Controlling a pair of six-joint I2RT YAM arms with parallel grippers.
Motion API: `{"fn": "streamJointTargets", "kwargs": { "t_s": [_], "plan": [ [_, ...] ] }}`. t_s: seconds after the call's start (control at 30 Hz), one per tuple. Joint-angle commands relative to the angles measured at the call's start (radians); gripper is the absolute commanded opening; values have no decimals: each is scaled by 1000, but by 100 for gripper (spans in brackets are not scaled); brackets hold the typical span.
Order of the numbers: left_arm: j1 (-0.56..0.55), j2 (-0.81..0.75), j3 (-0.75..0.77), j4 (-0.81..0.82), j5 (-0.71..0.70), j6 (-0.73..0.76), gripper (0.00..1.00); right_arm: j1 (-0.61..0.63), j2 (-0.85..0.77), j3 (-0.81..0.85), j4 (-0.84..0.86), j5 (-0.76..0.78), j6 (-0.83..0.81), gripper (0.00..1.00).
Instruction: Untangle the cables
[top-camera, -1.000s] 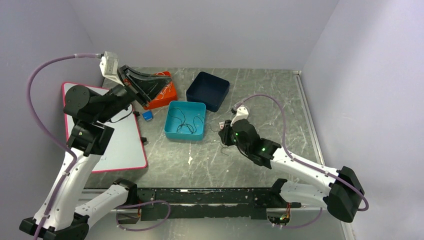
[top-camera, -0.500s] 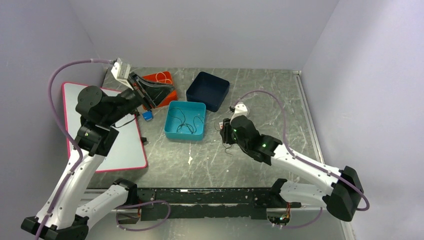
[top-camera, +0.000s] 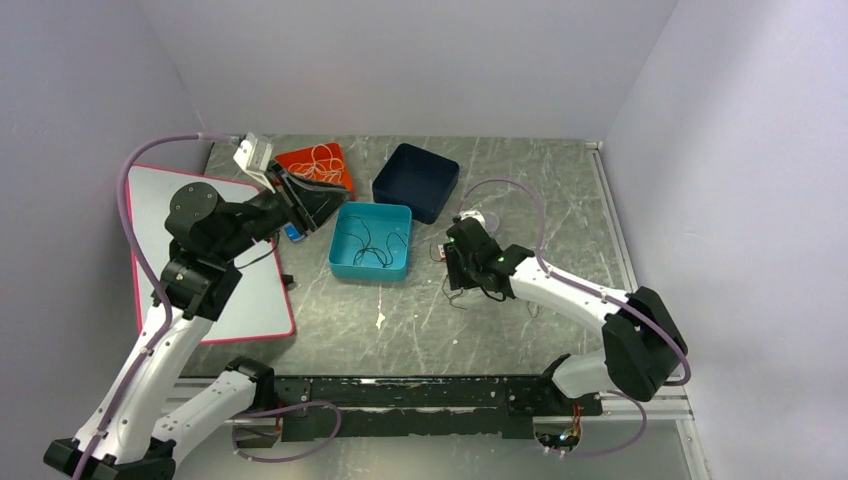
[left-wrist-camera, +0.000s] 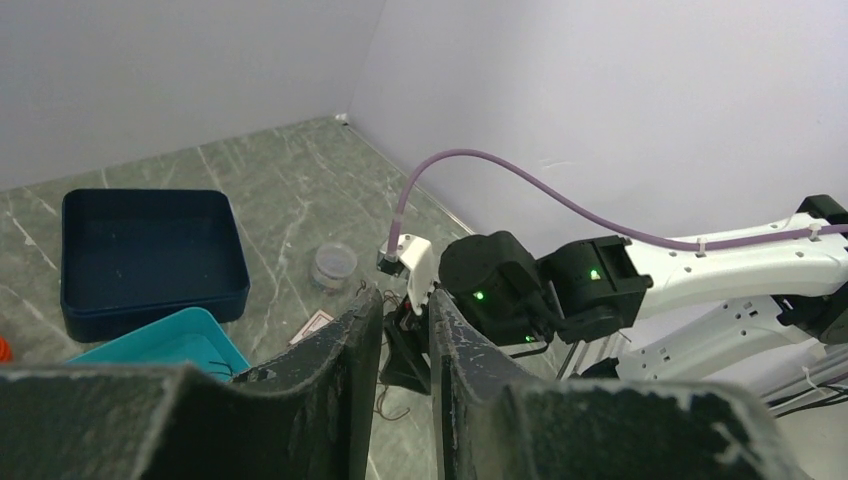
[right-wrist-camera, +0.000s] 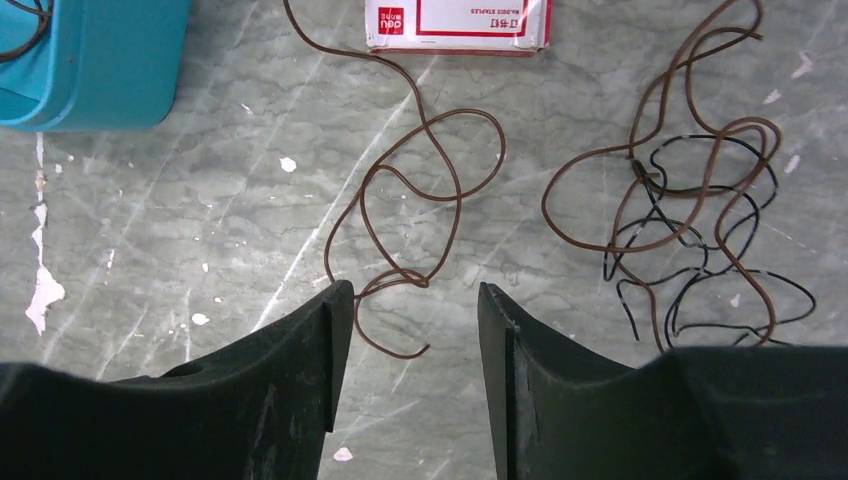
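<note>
Two knots of cables lie on the marble table in the right wrist view: a single brown cable (right-wrist-camera: 432, 172) in loose loops, and a brown and black tangle (right-wrist-camera: 690, 215) to its right. My right gripper (right-wrist-camera: 415, 292) hovers open just over the brown loop's near end, holding nothing. From above, my right gripper (top-camera: 458, 268) sits right of the teal tray (top-camera: 370, 208), which holds thin black cables (top-camera: 365, 245). Whitish cables (top-camera: 320, 158) lie in the orange tray (top-camera: 296, 160). My left gripper (top-camera: 312, 205) hangs between these trays, jaws slightly open and empty.
A navy box (top-camera: 416, 180) stands behind the teal tray. A white and red card (right-wrist-camera: 458, 22) lies beyond the brown cable. A small clear jar (left-wrist-camera: 333, 266) sits near the right arm. A pink-rimmed white board (top-camera: 245, 295) covers the left side, with a small blue object (top-camera: 293, 232) beside it.
My left arm moved down, off the orange tray toward the teal one, and its jaws parted. My right gripper turned over the floor cables and its jaws spread wider.
</note>
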Motion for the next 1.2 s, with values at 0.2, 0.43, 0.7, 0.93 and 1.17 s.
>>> {"fn": "streamJointTargets", "kwargs": {
  "t_s": [0.2,0.43,0.7,0.93,1.17],
  "plan": [
    [5,-18,-35,0,-2,-5,29,-63,100,-27,72,-105,-68,56],
    [5,-24,-34,-17,-7,-1,28,-70,181,-34,128,-107,-61,54],
    [5,-39,-47,-27,-33,0,26,-69,123,-73,186,-89,-47,15],
    [5,-29,-50,-36,-41,12,25,-70,-104,-79,160,-96,-129,0],
    [6,-32,-46,-118,-105,73,25,-70,-297,-79,175,-217,-247,0]
  ]
}}
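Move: The brown cable lies loosely looped on the table under the right hand, its near crossings 6 cm or so below the fingers and its middle about 2 cm ahead. The staple box sits about 7 cm ahead and 1 cm left, the teal box some 9 cm ahead and 15 cm left, and the other cable tangle about 4 cm ahead and 11 cm right. From the raised left hand the brown cable is roughly 3 cm ahead, 16 cm right and 40 cm down. Straight down about 6 cm goes the right hand, fingers open, its tips tilting slightly more downward; near the table they shut fully and pinch the brown cable at the near crossings of its loops. It then rises quickly some 12 cm with the cable, the fingers tipping back up by about 20 degrees. The left hand only sinks a couple of centimetres, well above the table. ##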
